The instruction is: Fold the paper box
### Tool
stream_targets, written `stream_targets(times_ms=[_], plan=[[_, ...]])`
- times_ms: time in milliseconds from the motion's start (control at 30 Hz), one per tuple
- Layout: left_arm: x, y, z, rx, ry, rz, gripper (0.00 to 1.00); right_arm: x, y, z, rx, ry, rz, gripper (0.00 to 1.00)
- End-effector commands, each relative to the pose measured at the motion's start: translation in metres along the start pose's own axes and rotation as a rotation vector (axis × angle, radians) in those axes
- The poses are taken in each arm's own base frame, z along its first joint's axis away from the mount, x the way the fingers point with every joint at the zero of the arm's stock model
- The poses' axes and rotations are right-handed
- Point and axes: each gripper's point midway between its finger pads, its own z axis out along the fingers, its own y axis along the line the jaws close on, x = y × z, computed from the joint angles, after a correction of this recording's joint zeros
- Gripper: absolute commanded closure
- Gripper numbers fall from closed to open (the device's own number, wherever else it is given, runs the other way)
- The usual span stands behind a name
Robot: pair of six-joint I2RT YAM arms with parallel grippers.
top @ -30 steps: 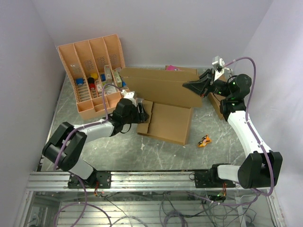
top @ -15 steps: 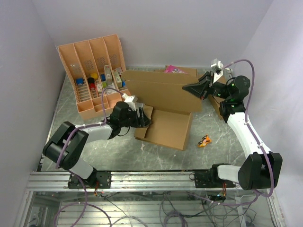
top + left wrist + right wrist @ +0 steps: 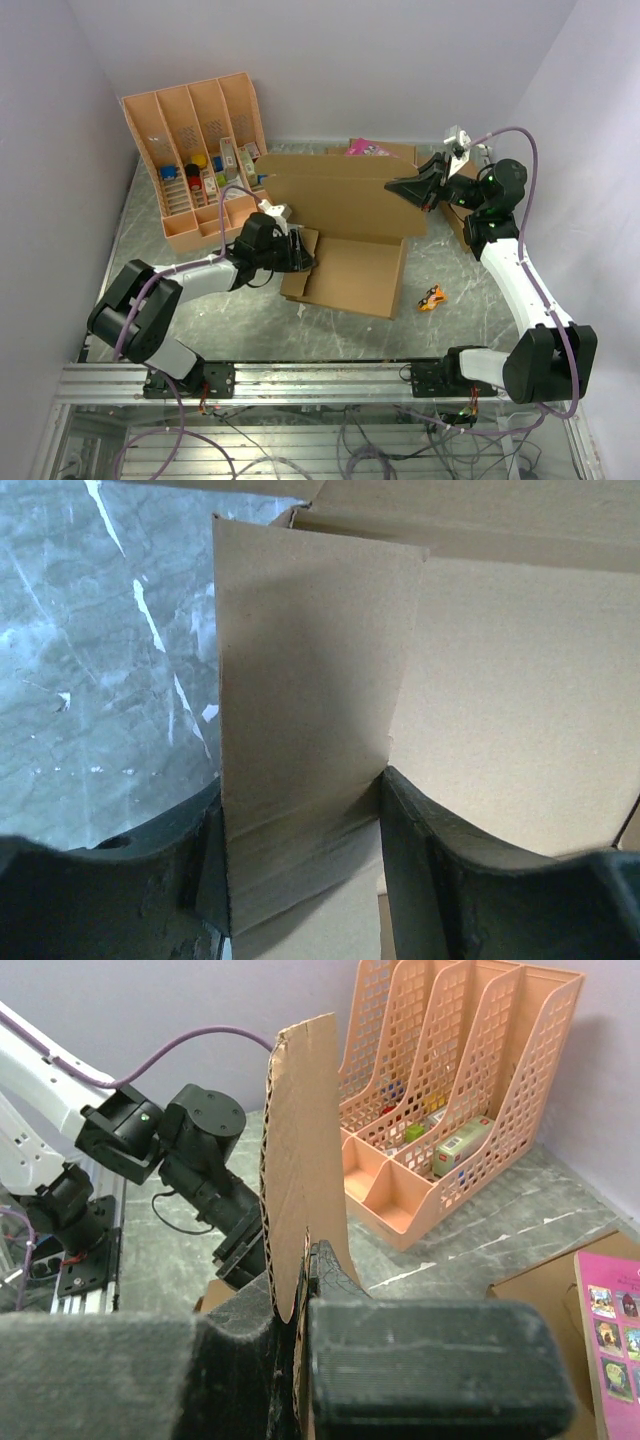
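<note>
The paper box [image 3: 345, 265] lies mid-table, its long back wall [image 3: 340, 195] standing up. My left gripper [image 3: 298, 250] is at the box's left end. In the left wrist view a narrow side flap [image 3: 310, 680] stands upright between the jaws of the left gripper [image 3: 300, 825], and both fingers press on its edges. My right gripper [image 3: 405, 187] is at the back wall's right end. In the right wrist view the right gripper [image 3: 305, 1260] is shut on a thin upright cardboard edge [image 3: 300, 1130].
An orange-tan compartment tray [image 3: 200, 150] with small items stands at the back left, also in the right wrist view [image 3: 450, 1110]. A pink booklet [image 3: 367, 147] lies behind the box. A small orange toy [image 3: 432, 298] sits on the table near the box's right front corner.
The box's flat panel has slid a little toward the near left with the left gripper, whose jaws have narrowed on the side flap. The right gripper has kept its pinch, barely shifting.
</note>
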Motion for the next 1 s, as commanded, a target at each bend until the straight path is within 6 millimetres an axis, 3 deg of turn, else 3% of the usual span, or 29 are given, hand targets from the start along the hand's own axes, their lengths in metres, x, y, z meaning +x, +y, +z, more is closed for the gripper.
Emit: stream_targets(times_ms=[0, 67, 400, 733, 967], plan=[[-0.006, -0.001, -0.006, -0.053, 0.007, 0.012, 0.48, -0.001, 0.004, 0.000, 0.000, -0.002, -0.006, 1.00], [-0.004, -0.001, -0.006, -0.047, 0.011, 0.010, 0.48, -0.001, 0.003, 0.001, 0.002, -0.002, -0.007, 1.00], [-0.018, -0.035, -0.014, 0.093, -0.026, -0.014, 0.20, 0.005, -0.001, 0.000, 0.015, 0.010, -0.006, 1.00], [-0.033, -0.052, -0.027, 0.211, -0.080, -0.114, 0.20, 0.008, -0.002, -0.001, 0.029, 0.018, -0.024, 1.00], [-0.041, -0.049, -0.036, 0.265, -0.121, -0.188, 0.18, 0.013, -0.004, -0.002, 0.036, 0.026, -0.030, 1.00]])
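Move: The left hand already has the box's left flap squeezed and bent between its fingers, its middle about 2 cm left and 1 cm below. The box tray's middle lies some 11 cm right, 3 cm back and 4 cm below; the raised lid panel, about 13 cm ahead, 8 cm right and 15 cm up. From the right hand, gripping the lid's right end, the left flap lies roughly 18 cm left, 4 cm back and 29 cm below. The left fingers widen, easing their squeeze on the box's left flap, while the hand rises about 3 cm. ##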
